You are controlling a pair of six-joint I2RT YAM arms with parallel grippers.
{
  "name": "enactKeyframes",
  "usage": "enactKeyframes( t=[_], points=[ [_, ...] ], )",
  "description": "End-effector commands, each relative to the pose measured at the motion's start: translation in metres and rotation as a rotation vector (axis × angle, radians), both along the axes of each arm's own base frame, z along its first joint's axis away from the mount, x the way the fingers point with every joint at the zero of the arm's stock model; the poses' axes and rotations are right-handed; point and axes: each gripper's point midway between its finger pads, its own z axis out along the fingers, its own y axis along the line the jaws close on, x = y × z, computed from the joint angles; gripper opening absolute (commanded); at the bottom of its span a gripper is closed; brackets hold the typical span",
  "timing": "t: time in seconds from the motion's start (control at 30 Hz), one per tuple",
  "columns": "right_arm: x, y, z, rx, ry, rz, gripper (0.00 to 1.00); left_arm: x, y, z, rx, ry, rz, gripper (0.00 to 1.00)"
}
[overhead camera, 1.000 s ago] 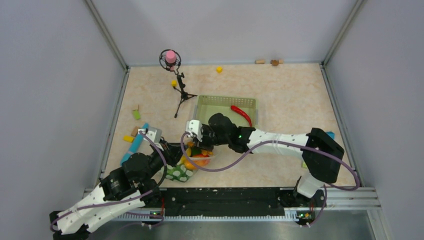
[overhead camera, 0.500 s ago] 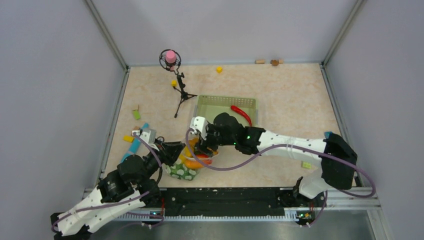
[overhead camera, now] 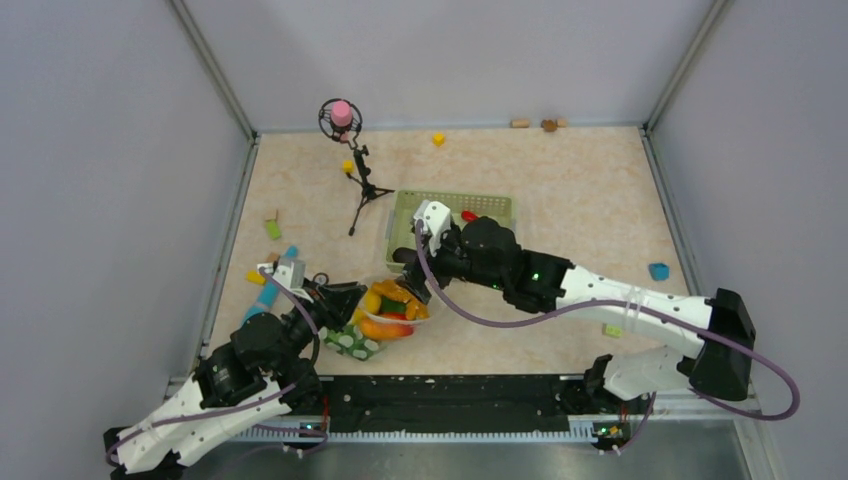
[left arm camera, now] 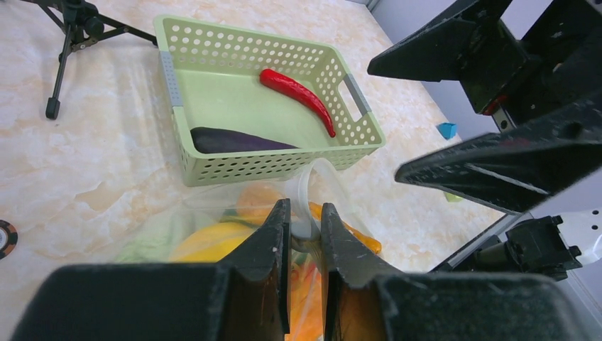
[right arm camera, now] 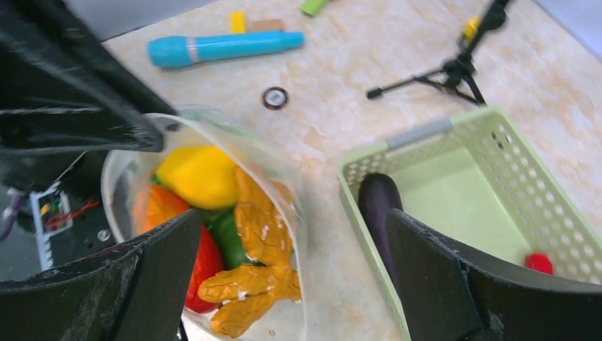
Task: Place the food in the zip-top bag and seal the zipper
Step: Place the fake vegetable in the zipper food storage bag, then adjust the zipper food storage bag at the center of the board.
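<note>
The zip-top bag [overhead camera: 385, 318] lies near the left arm with its mouth held open. Inside it are a yellow lemon [right arm camera: 199, 174], a green pepper [right arm camera: 227, 238], orange pieces [right arm camera: 259, 227] and a red piece [right arm camera: 202, 266]. My left gripper [left arm camera: 305, 213] is shut on the whitish zipper strip [left arm camera: 304, 195] at the bag's rim. My right gripper [right arm camera: 292, 220] hangs wide open and holds nothing, between the bag's mouth and the green basket [right arm camera: 419, 131]. A dark purple eggplant [left arm camera: 241, 141] and a red chili [left arm camera: 298, 96] lie in that basket.
A small black tripod [overhead camera: 358, 185] with a pink ball on top stands behind the basket's left end. A teal marker [right arm camera: 220, 46], a small round disc [right arm camera: 274, 97] and coloured blocks lie left of the bag. A blue block [overhead camera: 658, 270] sits at the right.
My right gripper has opened wide and drawn back from the bag's mouth toward the basket. The left gripper has kept its hold on the bag's rim, and the bag has shifted slightly.
</note>
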Motion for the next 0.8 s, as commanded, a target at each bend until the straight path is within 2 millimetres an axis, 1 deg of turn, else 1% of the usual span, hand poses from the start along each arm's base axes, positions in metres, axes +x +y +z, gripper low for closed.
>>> enactKeyframes(
  t=[0.0, 0.03, 0.1, 0.27, 0.43, 0.5, 0.6, 0.77],
  points=[
    [0.023, -0.030, -0.025, -0.037, 0.113, -0.290, 0.99, 0.001, 0.000, 0.024, -0.092, -0.049, 0.007, 0.00],
    [0.022, -0.035, -0.038, -0.065, 0.140, -0.311, 0.98, 0.001, 0.000, 0.025, -0.092, -0.050, 0.005, 0.00],
    [0.017, -0.041, -0.057, -0.095, 0.183, -0.320, 0.95, 0.000, -0.001, 0.024, -0.091, -0.050, 0.000, 0.00],
    [0.008, -0.053, -0.082, -0.118, 0.250, -0.325, 0.89, 0.000, -0.002, 0.024, -0.091, -0.055, -0.008, 0.00],
    [0.009, -0.060, -0.105, -0.141, 0.299, -0.358, 0.82, -0.001, -0.005, 0.024, -0.092, -0.057, -0.023, 0.00],
    [0.010, -0.063, -0.113, -0.148, 0.312, -0.372, 0.80, -0.001, -0.005, 0.024, -0.092, -0.057, -0.022, 0.00],
    [0.012, -0.065, -0.118, -0.139, 0.315, -0.382, 0.76, -0.002, -0.005, 0.024, -0.093, -0.058, -0.026, 0.00],
    [0.009, -0.064, -0.119, -0.111, 0.315, -0.357, 0.73, -0.002, -0.005, 0.024, -0.095, -0.057, -0.025, 0.00]
  ],
)
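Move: The right-hand edge of the bag's open rim lies about 5 cm to the right of the open right hand, level with it in reach and roughly 13 cm below. The orange vegetables in the bag are about 17 cm under that hand and 2 cm left, 1 cm farther out; the eggplant in the basket is some 14 cm ahead, straight out and 22 cm lower. From the left hand, gripping the rim's left side, that right-hand edge is about 12 cm right, 3 cm ahead and 11 cm below. Empty and wide open above the bag, the right hand sinks about 14 cm while sliding some 7 cm to its right, down to the right-hand edge of the bag's rim, its fingers tipping further down and swinging clockwise, some 30 degrees of turn in all. The fingers narrow from fully open to about three-quarters, ending around the free rim with one on the mouth side and one outside but not closed on it, while the left hand stays put and keeps its pinch on the rim's other side. ##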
